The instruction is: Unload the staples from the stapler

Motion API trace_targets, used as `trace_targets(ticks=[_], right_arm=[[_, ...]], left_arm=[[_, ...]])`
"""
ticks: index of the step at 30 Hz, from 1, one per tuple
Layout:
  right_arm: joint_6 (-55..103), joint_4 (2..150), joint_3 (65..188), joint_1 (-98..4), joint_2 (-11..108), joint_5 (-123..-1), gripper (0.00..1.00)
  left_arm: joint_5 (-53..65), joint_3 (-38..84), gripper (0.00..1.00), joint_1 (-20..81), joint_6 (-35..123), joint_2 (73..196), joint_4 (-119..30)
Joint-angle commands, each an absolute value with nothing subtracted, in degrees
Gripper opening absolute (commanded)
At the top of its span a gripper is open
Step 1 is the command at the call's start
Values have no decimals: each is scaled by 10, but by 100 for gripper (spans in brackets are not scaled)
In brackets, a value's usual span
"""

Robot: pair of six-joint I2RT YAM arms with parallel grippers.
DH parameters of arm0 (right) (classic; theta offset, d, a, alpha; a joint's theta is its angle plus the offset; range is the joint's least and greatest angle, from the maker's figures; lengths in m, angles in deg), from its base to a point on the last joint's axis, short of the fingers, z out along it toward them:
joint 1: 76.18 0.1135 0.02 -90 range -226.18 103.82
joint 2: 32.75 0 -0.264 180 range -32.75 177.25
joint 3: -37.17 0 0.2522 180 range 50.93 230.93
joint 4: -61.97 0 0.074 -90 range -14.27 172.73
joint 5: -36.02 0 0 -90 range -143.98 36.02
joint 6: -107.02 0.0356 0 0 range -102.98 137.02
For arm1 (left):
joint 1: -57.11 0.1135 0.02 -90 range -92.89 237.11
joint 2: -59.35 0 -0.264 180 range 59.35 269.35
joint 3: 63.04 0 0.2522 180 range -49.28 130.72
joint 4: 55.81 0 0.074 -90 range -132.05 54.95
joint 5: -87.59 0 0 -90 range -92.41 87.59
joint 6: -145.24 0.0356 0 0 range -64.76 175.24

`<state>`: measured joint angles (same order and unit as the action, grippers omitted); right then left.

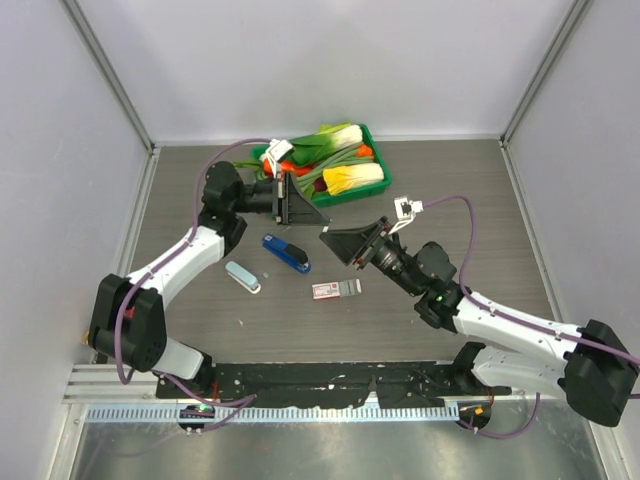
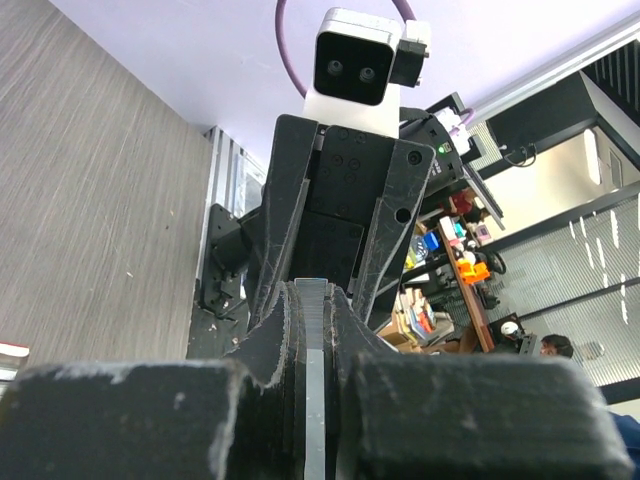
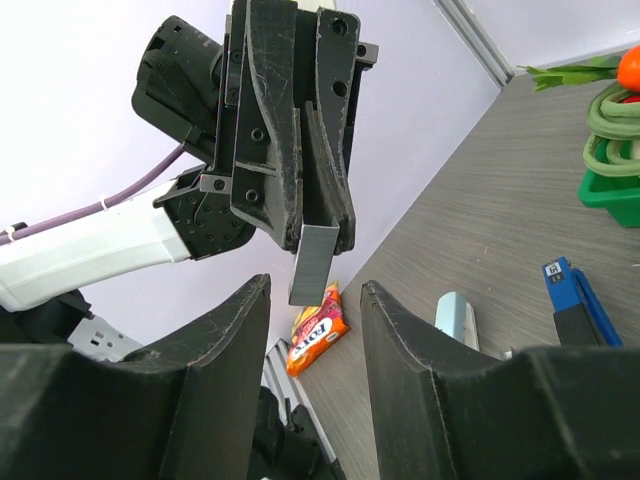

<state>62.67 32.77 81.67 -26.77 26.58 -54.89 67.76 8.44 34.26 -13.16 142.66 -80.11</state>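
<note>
The dark blue stapler (image 1: pixel 287 253) lies on the table between the arms and also shows at the right of the right wrist view (image 3: pixel 572 300). My left gripper (image 1: pixel 322 221) is raised above it and shut on the staples, a thin silvery-grey strip (image 2: pixel 315 380) that sticks out past its fingertips (image 3: pixel 313 265). My right gripper (image 1: pixel 335 238) is open and faces the left one tip to tip. The free end of the strip hangs just at the mouth of its spread jaws (image 3: pixel 315 285), touching neither finger.
A pale blue-and-white oblong object (image 1: pixel 242 277) lies left of the stapler. A red-and-white carton (image 1: pixel 335 289) lies in front of it. A green basket (image 1: pixel 378 148) of vegetables stands at the back. An orange snack packet (image 3: pixel 318 325) shows in the right wrist view.
</note>
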Motion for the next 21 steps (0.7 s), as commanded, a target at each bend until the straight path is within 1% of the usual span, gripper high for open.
trace_targets(ticks=[1, 21], right_arm=[[628, 286, 834, -273, 272, -556, 46], [635, 275, 832, -282, 289, -565, 22]], left_arm=[[688, 79, 0, 344, -128, 1417, -827], [688, 59, 0, 345, -128, 1407, -826]])
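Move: Just off the right fingertips, about 1 cm ahead, 1 cm left and 1 cm up, the staple strip sticks out of the left gripper; from the left hand the right fingertips are some 3 cm right, 1 cm back and 1 cm lower. Roughly 30 cm below the right hand lie the blue stapler, 14 cm ahead and 10 cm left, the red-and-white box, 3 cm ahead and 3 cm right, and the light-blue case, 7 cm ahead and 20 cm left. Closing from about half open to a quarter, the right fingers come in on both sides of the staple strip's free end and pinch it, that hand having edged only half a centimetre forward. The left hand keeps its grip and sinks about 1 cm, lowering the strip between the right fingertips. ##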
